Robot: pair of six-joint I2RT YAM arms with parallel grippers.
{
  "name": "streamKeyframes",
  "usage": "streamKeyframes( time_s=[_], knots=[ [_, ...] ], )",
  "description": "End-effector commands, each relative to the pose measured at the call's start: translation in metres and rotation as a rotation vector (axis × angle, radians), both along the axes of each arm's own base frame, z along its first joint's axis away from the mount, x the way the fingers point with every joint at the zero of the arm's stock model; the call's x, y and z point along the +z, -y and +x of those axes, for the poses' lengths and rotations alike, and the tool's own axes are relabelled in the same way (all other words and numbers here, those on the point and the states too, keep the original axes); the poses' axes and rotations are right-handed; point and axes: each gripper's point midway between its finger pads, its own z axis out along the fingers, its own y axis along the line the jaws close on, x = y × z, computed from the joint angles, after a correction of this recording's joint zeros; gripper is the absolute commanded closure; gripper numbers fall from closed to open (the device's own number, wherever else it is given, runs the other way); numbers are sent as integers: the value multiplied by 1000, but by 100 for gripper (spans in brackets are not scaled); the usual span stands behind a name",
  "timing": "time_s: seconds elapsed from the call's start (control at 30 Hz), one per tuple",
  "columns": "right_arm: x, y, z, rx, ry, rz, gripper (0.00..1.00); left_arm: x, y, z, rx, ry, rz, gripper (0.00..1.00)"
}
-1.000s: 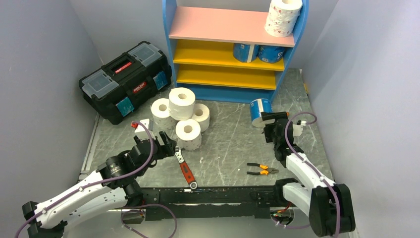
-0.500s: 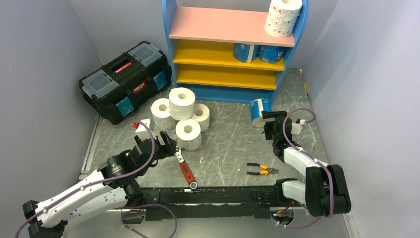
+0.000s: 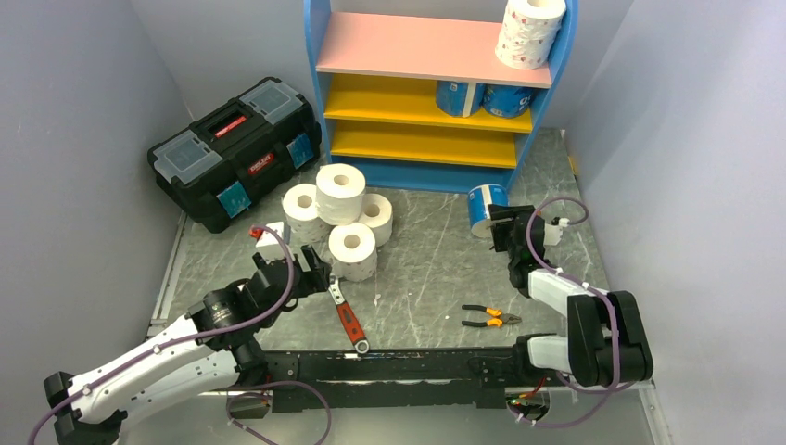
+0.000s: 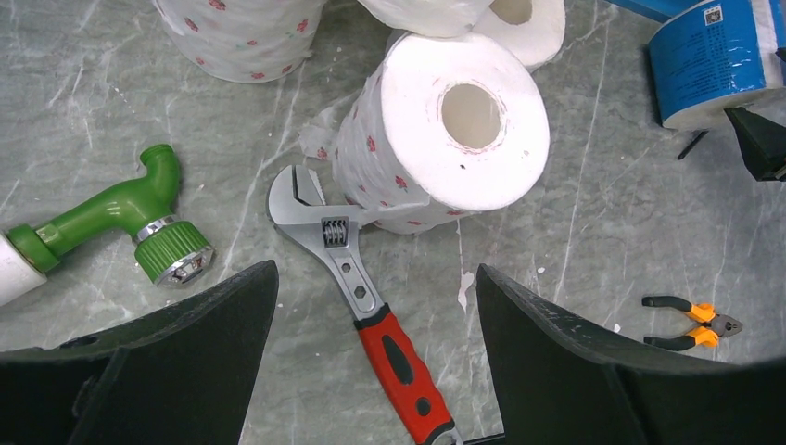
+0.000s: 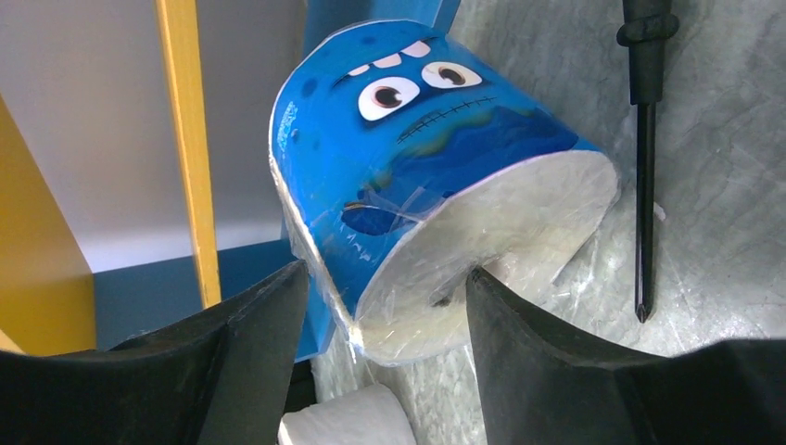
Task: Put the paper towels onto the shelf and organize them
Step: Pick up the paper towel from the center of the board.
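Observation:
A blue-wrapped paper towel roll (image 3: 486, 209) (image 5: 417, 139) lies on its side on the floor before the shelf (image 3: 431, 46). My right gripper (image 3: 501, 229) (image 5: 385, 269) is closing on its lower end, one finger on the wrapper and the other on the end face by the core. Several white paper towels (image 3: 338, 209) are piled left of centre. The nearest roll (image 3: 353, 250) (image 4: 445, 130) lies just ahead of my open, empty left gripper (image 3: 315, 274) (image 4: 375, 267). A pink-dotted roll (image 3: 530, 32) stands on the pink board, and two blue rolls (image 3: 482, 98) sit on the yellow board below.
A red-handled wrench (image 3: 348, 320) (image 4: 371, 306) lies under the left gripper, with a green pipe fitting (image 4: 130, 218) to its left. Orange pliers (image 3: 491, 318) lie near the right arm, and a screwdriver (image 5: 642, 158) lies beside the blue roll. A black toolbox (image 3: 236, 148) stands at the back left.
The right gripper's jaws have narrowed onto the blue roll, and that arm's elbow has folded back toward its base. The left arm has barely shifted.

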Motion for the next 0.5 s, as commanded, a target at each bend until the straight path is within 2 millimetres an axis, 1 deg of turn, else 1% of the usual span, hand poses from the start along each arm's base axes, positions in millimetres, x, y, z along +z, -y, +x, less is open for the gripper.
streamKeyframes(
  time_s=[0.0, 0.1, 0.23, 0.33, 0.47],
  knots=[
    [28, 2, 20, -7, 98, -2, 36, 8, 0, 5, 15, 26, -2, 16],
    [27, 1, 24, 4, 93, -10, 40, 7, -1, 5, 18, 24, 3, 16],
    [29, 2, 23, 9, 91, -30, 49, 7, -2, 5, 23, 23, 4, 16],
    [36, 3, 20, 26, 92, -78, 60, 7, -1, 5, 20, 22, 2, 16],
    [54, 6, 15, 60, 60, -188, 78, 7, 0, 5, 15, 22, 1, 16]
  ],
)
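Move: The lying blue paper towel has its open end facing the right hand. Its middle is about 5 cm ahead of that hand, 1 cm left and 3 cm lower. The screwdriver's middle is some 3 cm ahead, 6 cm right and 8 cm down; the shelf's bottom front right corner is about 11 cm ahead, 3 cm right and 6 cm lower. From the idle left hand the paper towel is roughly 22 cm ahead, 41 cm right and 10 cm lower. The right hand's fingers pinch the upper wall of the paper towel, one outside on top and the other, already at the core opening, inside, closing from about two thirds open to under half with the grip effort rising clearly. Meanwhile the hand eases forward about 1 cm, dips slightly, then starts up by roughly 1 cm. ##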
